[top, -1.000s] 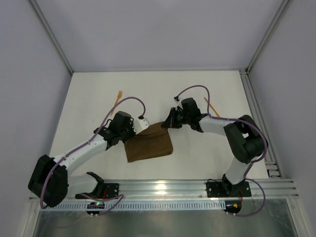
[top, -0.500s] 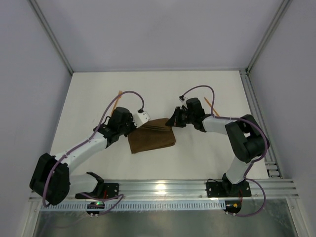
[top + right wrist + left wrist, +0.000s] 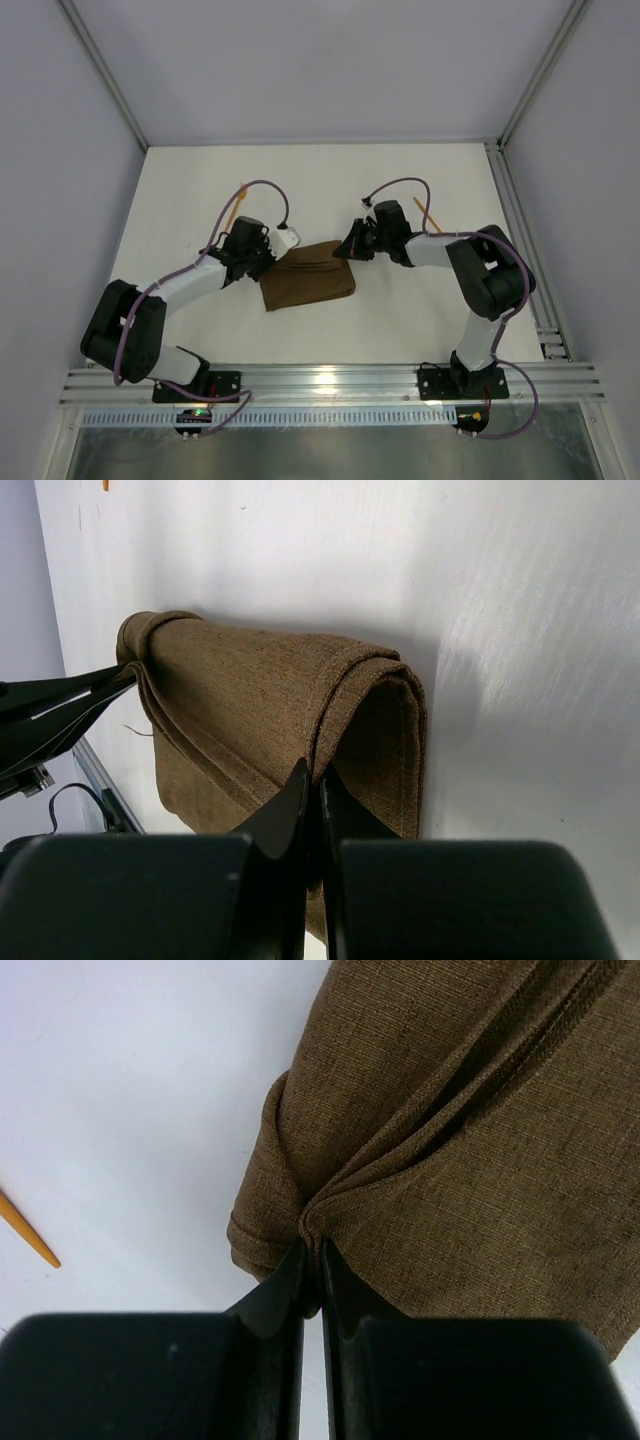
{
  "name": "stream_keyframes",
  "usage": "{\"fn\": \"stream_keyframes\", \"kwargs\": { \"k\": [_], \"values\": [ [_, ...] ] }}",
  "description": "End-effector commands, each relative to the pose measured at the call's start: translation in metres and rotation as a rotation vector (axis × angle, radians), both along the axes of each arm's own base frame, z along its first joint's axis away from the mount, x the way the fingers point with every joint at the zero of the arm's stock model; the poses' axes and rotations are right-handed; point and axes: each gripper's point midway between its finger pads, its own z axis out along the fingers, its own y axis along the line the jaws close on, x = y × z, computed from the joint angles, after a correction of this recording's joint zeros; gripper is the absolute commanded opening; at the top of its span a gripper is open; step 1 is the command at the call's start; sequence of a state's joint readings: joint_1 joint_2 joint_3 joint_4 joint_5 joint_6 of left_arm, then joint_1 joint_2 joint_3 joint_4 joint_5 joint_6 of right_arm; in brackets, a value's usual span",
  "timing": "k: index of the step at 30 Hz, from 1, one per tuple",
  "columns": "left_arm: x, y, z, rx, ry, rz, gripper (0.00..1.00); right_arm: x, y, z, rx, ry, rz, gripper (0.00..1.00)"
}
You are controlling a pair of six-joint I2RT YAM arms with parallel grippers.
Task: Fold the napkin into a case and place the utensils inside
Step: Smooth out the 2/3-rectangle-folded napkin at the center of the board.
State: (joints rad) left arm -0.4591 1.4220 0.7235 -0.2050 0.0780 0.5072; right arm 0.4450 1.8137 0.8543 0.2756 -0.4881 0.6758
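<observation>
The dark brown napkin (image 3: 310, 282) lies folded in layers on the white table between my two arms. My left gripper (image 3: 276, 260) is shut on the napkin's left end, with a bunched fold of cloth (image 3: 450, 1160) pinched between its jaws (image 3: 312, 1255). At the napkin's far right corner my right gripper (image 3: 343, 252) is shut on the doubled hem (image 3: 260, 710), seen close in the right wrist view (image 3: 313, 780). One orange utensil (image 3: 236, 205) lies just behind and slightly left of the left gripper, and its tip (image 3: 28, 1230) shows in the left wrist view. A second orange utensil (image 3: 428, 216) lies behind the right arm, partly hidden.
Grey walls and an aluminium frame (image 3: 110, 90) enclose the white table (image 3: 320, 180). A rail (image 3: 330, 380) runs along the near edge by the arm bases. My left gripper's fingers (image 3: 60, 695) show at the left of the right wrist view.
Both grippers carried the napkin's edge a little farther from the bases and lowered it, making the cloth a shorter, thicker fold. The left arm has stretched out lower over the table.
</observation>
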Motion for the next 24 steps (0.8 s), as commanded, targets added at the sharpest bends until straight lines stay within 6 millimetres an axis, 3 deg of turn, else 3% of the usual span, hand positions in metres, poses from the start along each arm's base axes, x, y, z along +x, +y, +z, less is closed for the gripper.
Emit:
{"fn": "stream_keyframes", "kwargs": {
  "k": [1, 3, 4, 5, 6, 9, 13, 17, 20, 24],
  "values": [
    [0.027, -0.001, 0.025, -0.080, -0.082, 0.072, 0.08, 0.026, 0.001, 0.023, 0.005, -0.069, -0.045, 0.03],
    [0.013, -0.004, 0.026, -0.105, -0.020, 0.031, 0.16, 0.027, 0.001, 0.017, -0.005, -0.057, -0.048, 0.03],
    [0.009, -0.007, 0.030, -0.115, -0.004, 0.015, 0.33, 0.028, 0.003, 0.017, 0.001, -0.053, -0.046, 0.03],
    [0.004, -0.011, 0.035, -0.141, 0.013, 0.006, 0.44, 0.027, 0.004, 0.016, 0.009, -0.042, -0.039, 0.03],
    [-0.005, -0.010, 0.034, -0.145, 0.053, 0.008, 0.47, 0.028, 0.006, 0.016, 0.020, -0.031, -0.046, 0.03],
    [-0.023, -0.013, 0.049, -0.164, 0.094, -0.045, 0.44, 0.030, 0.006, 0.015, 0.024, -0.028, -0.054, 0.03],
    [-0.037, -0.009, 0.066, -0.156, 0.083, -0.084, 0.48, 0.033, 0.005, 0.013, -0.011, -0.034, -0.042, 0.03],
    [-0.015, 0.004, 0.084, -0.147, -0.027, 0.051, 0.52, 0.035, 0.004, 0.010, -0.038, -0.036, -0.031, 0.03],
    [0.008, 0.013, 0.074, -0.129, -0.048, 0.202, 0.55, 0.035, 0.004, 0.009, -0.039, -0.035, -0.022, 0.03],
    [0.024, 0.005, 0.061, -0.142, -0.019, 0.253, 0.62, 0.034, 0.005, 0.008, -0.041, -0.035, -0.017, 0.03]
  ]
}}
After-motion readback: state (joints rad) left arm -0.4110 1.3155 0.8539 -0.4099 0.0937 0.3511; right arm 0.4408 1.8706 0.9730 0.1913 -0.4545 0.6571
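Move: My left hand, low over the board, has its fingers shut on the left end of the brown napkin. The napkin's middle lies about 8 cm to this hand's right, 1 cm back and 1 cm lower; the orange fork is some 16 cm ahead and 8 cm to its left. From my right hand, which pinches the right edge, the napkin's middle is 7 cm left and 5 cm back, and the second orange utensil is 10 cm ahead and 20 cm right. I open my left fingers to rather over half, let go of the napkin's left end and lift away from it, rising about 6 to 7 cm and easing back 2 to 3 cm, then come forward again and start down, still above that end. Meanwhile my right hand keeps its pinch and draws the right edge some 2 to 3 cm forward. ##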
